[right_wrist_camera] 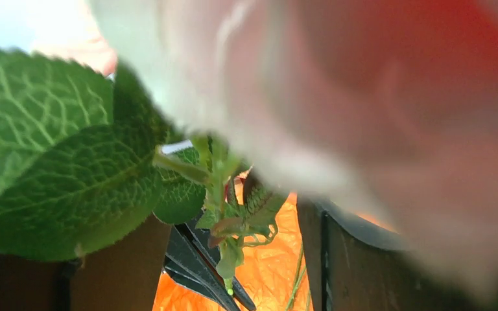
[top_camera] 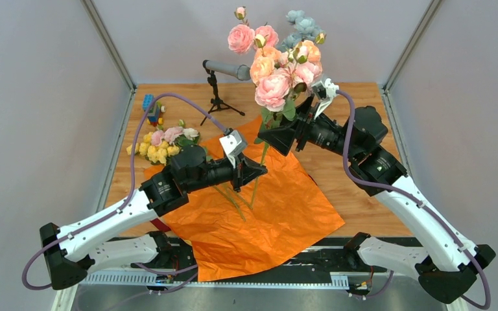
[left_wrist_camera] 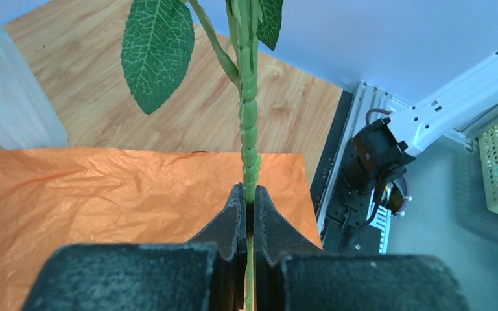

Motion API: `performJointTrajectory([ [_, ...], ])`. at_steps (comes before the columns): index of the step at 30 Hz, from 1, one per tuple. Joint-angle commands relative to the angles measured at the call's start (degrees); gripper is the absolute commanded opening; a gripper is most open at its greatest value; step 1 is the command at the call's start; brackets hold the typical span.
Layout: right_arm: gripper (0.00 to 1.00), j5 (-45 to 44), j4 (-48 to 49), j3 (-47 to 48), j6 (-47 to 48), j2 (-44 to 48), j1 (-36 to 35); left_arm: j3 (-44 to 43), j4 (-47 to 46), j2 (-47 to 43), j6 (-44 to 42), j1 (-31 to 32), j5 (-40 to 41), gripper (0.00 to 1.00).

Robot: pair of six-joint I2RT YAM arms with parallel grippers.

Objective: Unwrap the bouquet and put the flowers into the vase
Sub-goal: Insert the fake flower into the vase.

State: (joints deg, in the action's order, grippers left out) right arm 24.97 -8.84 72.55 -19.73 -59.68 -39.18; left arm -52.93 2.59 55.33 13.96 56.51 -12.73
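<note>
The bouquet's orange paper (top_camera: 279, 214) lies spread flat on the table, unwrapped. A bunch of the flowers (top_camera: 277, 65), pink, peach and pale blue, stands upright above it. My left gripper (top_camera: 258, 170) is shut on a green stem (left_wrist_camera: 250, 123) low down, above the paper (left_wrist_camera: 104, 201). Higher up, my right gripper (top_camera: 275, 138) is open, its fingers (right_wrist_camera: 356, 259) on either side of the stems and leaves (right_wrist_camera: 71, 175) just below the blooms. The vase (left_wrist_camera: 6, 97) shows only in the left wrist view, a translucent white cylinder standing beyond the paper's edge.
A second small bunch of yellow and pink flowers (top_camera: 162, 144) lies at the table's left. Behind it stand a toy of coloured bricks (top_camera: 152, 110) and a black microphone stand (top_camera: 217, 94) with a grey mic. A dark red ribbon (top_camera: 159, 225) lies by the left arm.
</note>
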Motion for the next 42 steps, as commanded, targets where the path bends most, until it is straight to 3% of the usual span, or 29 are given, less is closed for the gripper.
performJointTrajectory([
  [1,0.65,0.57,5.39,-0.51,-3.37,0.98,0.25,-0.85,1.01,-0.75,-2.44,0.18,-1.12,0.0],
  [5,0.59,-0.54,8.22,-1.7,-4.8,1.06,0.24,-1.6,2.95,-0.22,-3.6,0.18,-1.2,0.0],
  [10,0.25,-1.81,7.86,-1.99,-4.85,0.37,0.25,-2.43,4.29,0.3,-4.2,0.18,-1.02,0.0],
  [12,0.03,-3.49,7.32,-2.39,-4.17,0.71,0.24,-2.29,4.45,0.46,-4.28,0.18,-0.97,0.0],
  [13,0.0,-4.4,6.89,-2.52,-3.51,1.15,0.24,-2.27,4.75,0.62,-4.29,0.16,-0.75,0.0],
  [14,0.0,-5.55,6.51,-2.73,-2.46,1.77,0.24,-2.34,5.31,0.88,-4.28,0.08,-0.25,0.08],
  [15,0.0,-6.66,6.03,-2.91,-1.0,2.61,0.24,-2.47,6.18,1.16,-4.35,0.04,0.54,0.22],
  [17,0.0,-10.05,4.45,-3.31,2.52,4.64,0.25,-2.7,7.78,1.54,-4.31,-0.38,2.13,0.61],
  [18,0.0,-12.58,3.39,-3.48,4.41,5.71,0.24,-2.74,8.4,1.59,-4.13,-0.99,2.48,0.76],
  [21,0.0,-22.62,-0.51,-3.97,9.87,9.01,0.25,-3.0,10.21,1.47,-3.57,-4.77,1.45,0.99],
  [28,0.0,-47.11,2.71,-8.01,17.99,10.51,1.41,-6.53,18.6,1.12,-6.82,-18.99,-0.09,1.0],
  [37,0.0,-41.57,23.51,-12.29,9.72,4.74,20.38,-7.11,23.18,-2.68,-13.62,-36.75,8.5,1.0],
  [42,0.0,-40.6,28.22,-9.02,4.93,-0.68,26.21,-3.5,21.89,-3.63,-16.89,-37.88,22.42,1.0],
])
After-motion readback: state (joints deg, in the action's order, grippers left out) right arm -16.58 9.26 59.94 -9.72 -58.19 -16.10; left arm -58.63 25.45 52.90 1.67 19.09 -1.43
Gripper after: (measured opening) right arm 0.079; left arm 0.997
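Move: The flower's stem stands between the right hand's open fingers, within about a centimetre of the hand point. From that hand the vase is some 20 cm ahead, 7 cm to the right and 33 cm lower. The left hand still pinches this stem lower down; from it the remaining yellow and pink flowers lie about 18 cm forward, 30 cm left and 28 cm down, and the vase 25 cm forward, 8 cm right and 20 cm down. Nearly in place at first, the right fingers close on the stem above the left hand's pinch while the left sinks about 3 cm; the left then opens wide and lets go. The hands part: the right carries the flower rightward and forward, over 20 cm across, turning some 65 degrees clockwise, while the empty left swings left and forward towards the remaining flowers, turning counter-clockwise. ##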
